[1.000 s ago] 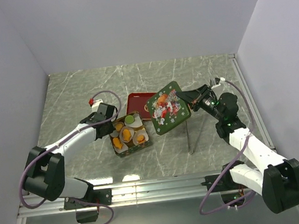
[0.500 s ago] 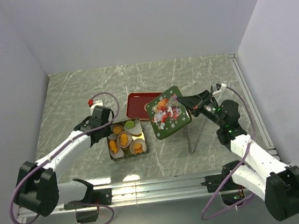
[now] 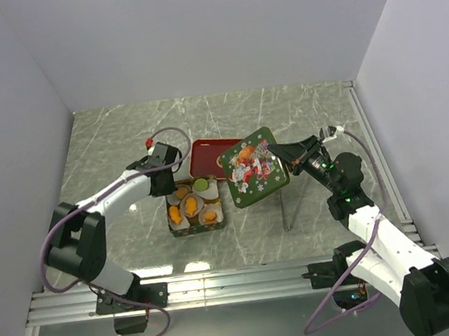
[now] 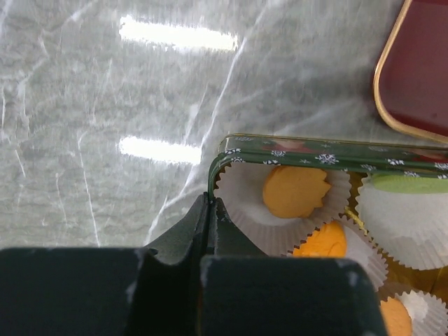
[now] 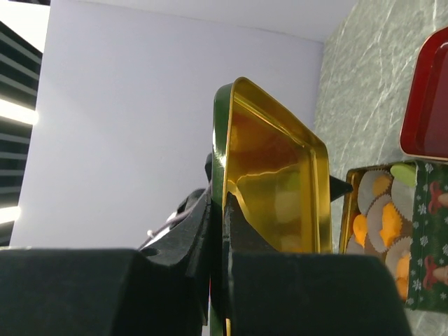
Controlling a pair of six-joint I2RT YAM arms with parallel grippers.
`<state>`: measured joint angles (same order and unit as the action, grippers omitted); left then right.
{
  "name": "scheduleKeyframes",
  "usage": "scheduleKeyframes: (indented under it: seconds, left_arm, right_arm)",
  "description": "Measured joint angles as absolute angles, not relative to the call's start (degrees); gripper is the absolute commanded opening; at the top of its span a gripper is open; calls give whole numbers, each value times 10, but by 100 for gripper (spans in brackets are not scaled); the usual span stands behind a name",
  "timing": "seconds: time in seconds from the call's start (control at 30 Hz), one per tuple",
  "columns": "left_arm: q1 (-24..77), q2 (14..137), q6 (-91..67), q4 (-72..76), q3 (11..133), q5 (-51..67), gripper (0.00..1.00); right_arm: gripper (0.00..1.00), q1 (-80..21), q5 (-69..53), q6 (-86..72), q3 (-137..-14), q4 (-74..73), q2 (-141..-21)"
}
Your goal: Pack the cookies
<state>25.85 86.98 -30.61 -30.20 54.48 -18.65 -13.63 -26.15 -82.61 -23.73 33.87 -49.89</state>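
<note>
A green tin (image 3: 196, 223) stands on the table, with the cookies (image 3: 190, 211) lying inside in white paper cups. Most are orange and one is green (image 4: 409, 183). My left gripper (image 4: 211, 201) is shut on the tin's wall at its far-left corner, and sits at the tin's far left (image 3: 171, 185) in the top view. My right gripper (image 5: 222, 197) is shut on the edge of the tin's lid (image 5: 280, 178), whose gold inside faces the camera. The lid (image 3: 251, 167) hangs tilted above the table, just right of the tin.
A red tray (image 3: 209, 155) lies right behind the tin, partly under the lid. The same tray (image 4: 420, 84) shows at the upper right of the left wrist view. Two thin dark rods (image 3: 286, 206) lie on the marble below the lid. White walls close in three sides.
My left gripper has closed on the tin's wall, and its arm has swung toward the far side. The tin has turned and shifted slightly. The lid has moved a little.
</note>
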Motion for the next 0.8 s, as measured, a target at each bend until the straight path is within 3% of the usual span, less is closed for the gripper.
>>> scheduleKeyframes:
  seconds: [0.23,0.6,0.63,0.8]
  left_arm:
    - [253,952,-344,-355,639,-204,0]
    - [217,985,-389,-359,679,-178,2]
    - [216,985,-389,-358,679,-175,6]
    - [211,981,-401,-332,656,-148,43]
  right_arm:
    - [0,-136,-259,-826,-231,335,-496]
    - [0,-136,-269,-819,-253,345,-562]
    - [0,-137,-270,-820,-255,352,-570]
    - [0,-153,-271,-830,-260,402,-616]
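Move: The left hand, its fingers already shut on the left rim near the cookie box's far-left corner, has the box's middle about 7 cm to its right, 5 cm back and 3 cm below. The red tray's middle is roughly 17 cm right of that hand, 8 cm ahead and 5 cm below. From the right hand, which holds the green lid by its edge, the box lies some 22 cm left, 2 cm back and 25 cm below; the tray is about 12 cm left, 11 cm ahead and 27 cm below. Forward at an even, level pace, the left hand takes the box by its pinched rim about 4.5 cm against the red tray, turning roughly 10 degrees counter-clockwise, then stops, opens its fingers and starts to sink slightly. The right hand waits, then eases the still-gripped lid forward, down and left, about 2 cm each way, towards the box. ##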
